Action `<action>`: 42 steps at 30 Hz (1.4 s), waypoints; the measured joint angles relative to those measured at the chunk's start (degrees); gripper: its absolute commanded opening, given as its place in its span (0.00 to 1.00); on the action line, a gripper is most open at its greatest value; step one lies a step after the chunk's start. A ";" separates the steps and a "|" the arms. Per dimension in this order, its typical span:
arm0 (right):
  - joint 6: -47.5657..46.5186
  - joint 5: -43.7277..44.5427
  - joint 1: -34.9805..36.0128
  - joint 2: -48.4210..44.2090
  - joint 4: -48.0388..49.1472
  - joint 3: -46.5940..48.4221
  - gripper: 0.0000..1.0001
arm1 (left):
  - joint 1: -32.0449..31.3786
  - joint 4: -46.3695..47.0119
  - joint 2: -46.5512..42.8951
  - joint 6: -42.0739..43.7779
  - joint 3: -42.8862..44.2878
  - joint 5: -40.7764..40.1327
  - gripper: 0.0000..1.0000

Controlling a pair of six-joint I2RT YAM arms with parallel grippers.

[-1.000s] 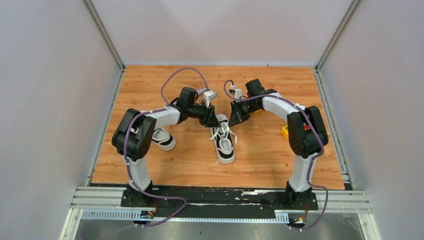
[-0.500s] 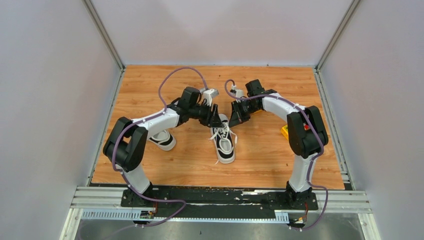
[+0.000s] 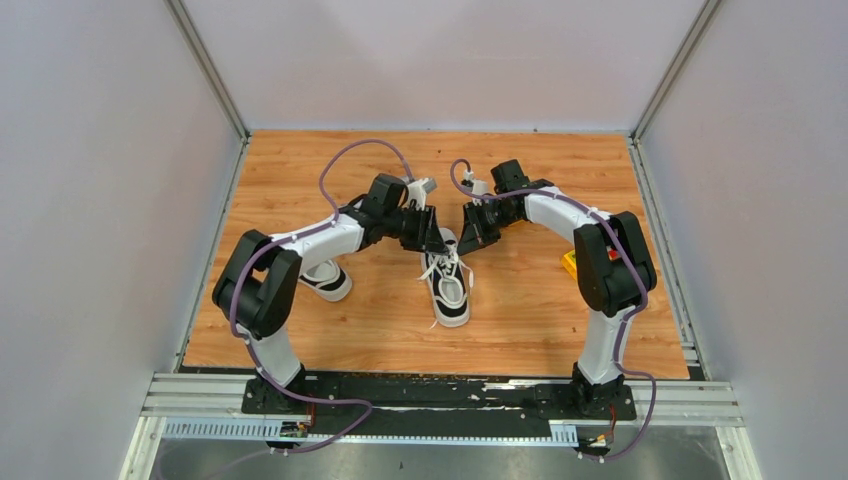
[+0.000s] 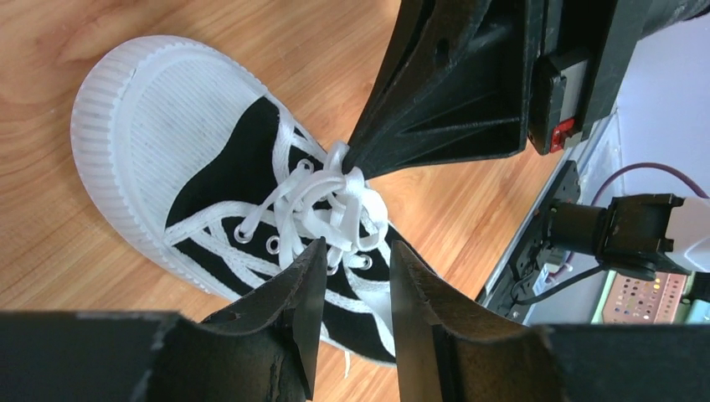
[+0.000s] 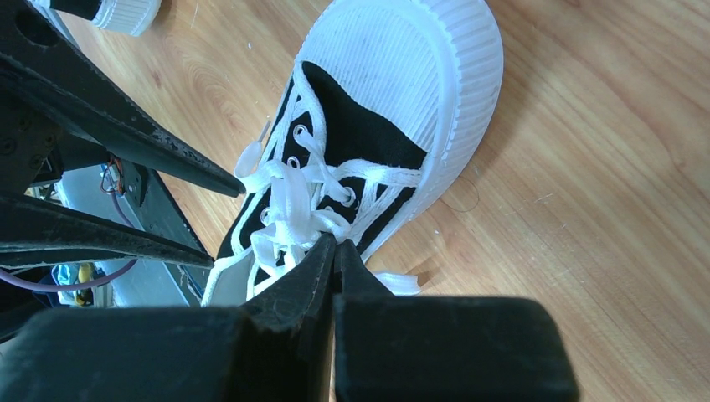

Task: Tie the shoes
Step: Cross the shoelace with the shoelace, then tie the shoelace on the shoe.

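Note:
One black-and-white shoe lies mid-table with its white toe cap pointing away from the arms and its white laces bunched over the tongue. My right gripper is shut, its tips pinching a lace strand at that bunch; in the left wrist view its black tip meets the laces. My left gripper hovers open just over the laces, strands showing in the gap, nothing clamped. The second shoe lies to the left, partly hidden under my left arm.
A small yellow object sits on the wooden table beside my right arm's elbow. White walls enclose the table on three sides. Metal rails run along the near edge by the arm bases.
My left arm has reached a little further right toward the middle shoe's laces, and its jaws have narrowed slightly. The right arm and both shoes have not moved.

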 measured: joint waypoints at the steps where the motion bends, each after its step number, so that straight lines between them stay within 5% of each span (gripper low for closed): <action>1: 0.04 0.00 0.00 0.00 0.00 0.00 0.00 | 0.00 0.22 0.35 -0.42 0.26 0.17 0.40; 16: 0.09 -0.02 0.00 0.00 0.04 -0.22 0.00 | -0.72 0.81 4.83 -1.79 2.95 1.22 0.37; 22: 0.26 -0.02 0.00 0.00 0.13 -0.37 0.00 | -0.94 0.66 6.38 -1.79 3.78 1.97 0.21; 26: 0.28 0.00 0.00 0.00 0.17 -0.42 0.00 | -0.94 0.31 6.51 -1.64 3.89 2.51 0.01; 42: 0.22 0.48 -1.14 -4.63 0.37 -4.35 0.00 | 3.06 -14.67 4.98 7.69 5.68 5.44 0.00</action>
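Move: The crossed lace strand the left fingers will close on lies about 2 cm to their right and 2 cm below, level with them fore and aft. Around it, the middle of the shoe underneath is roughly 5 cm back and 6 cm below the left hand. The other shoe lies some 25 cm to the left of it and 5 cm back. From the right hand, already pinching a lace, that same strand is about 2 cm to the left and 1 cm back. Down and to the right, about 2 cm each, the left hand eases its part-open fingers into the crossed laces over the shoe and shuts them, pinching a strand. It then draws that strand some 4 cm to the left and a little back, the wrist tipping slightly. The right hand keeps its pinch, holds still, then pulls right and back a centimetre or so, rising slightly. ##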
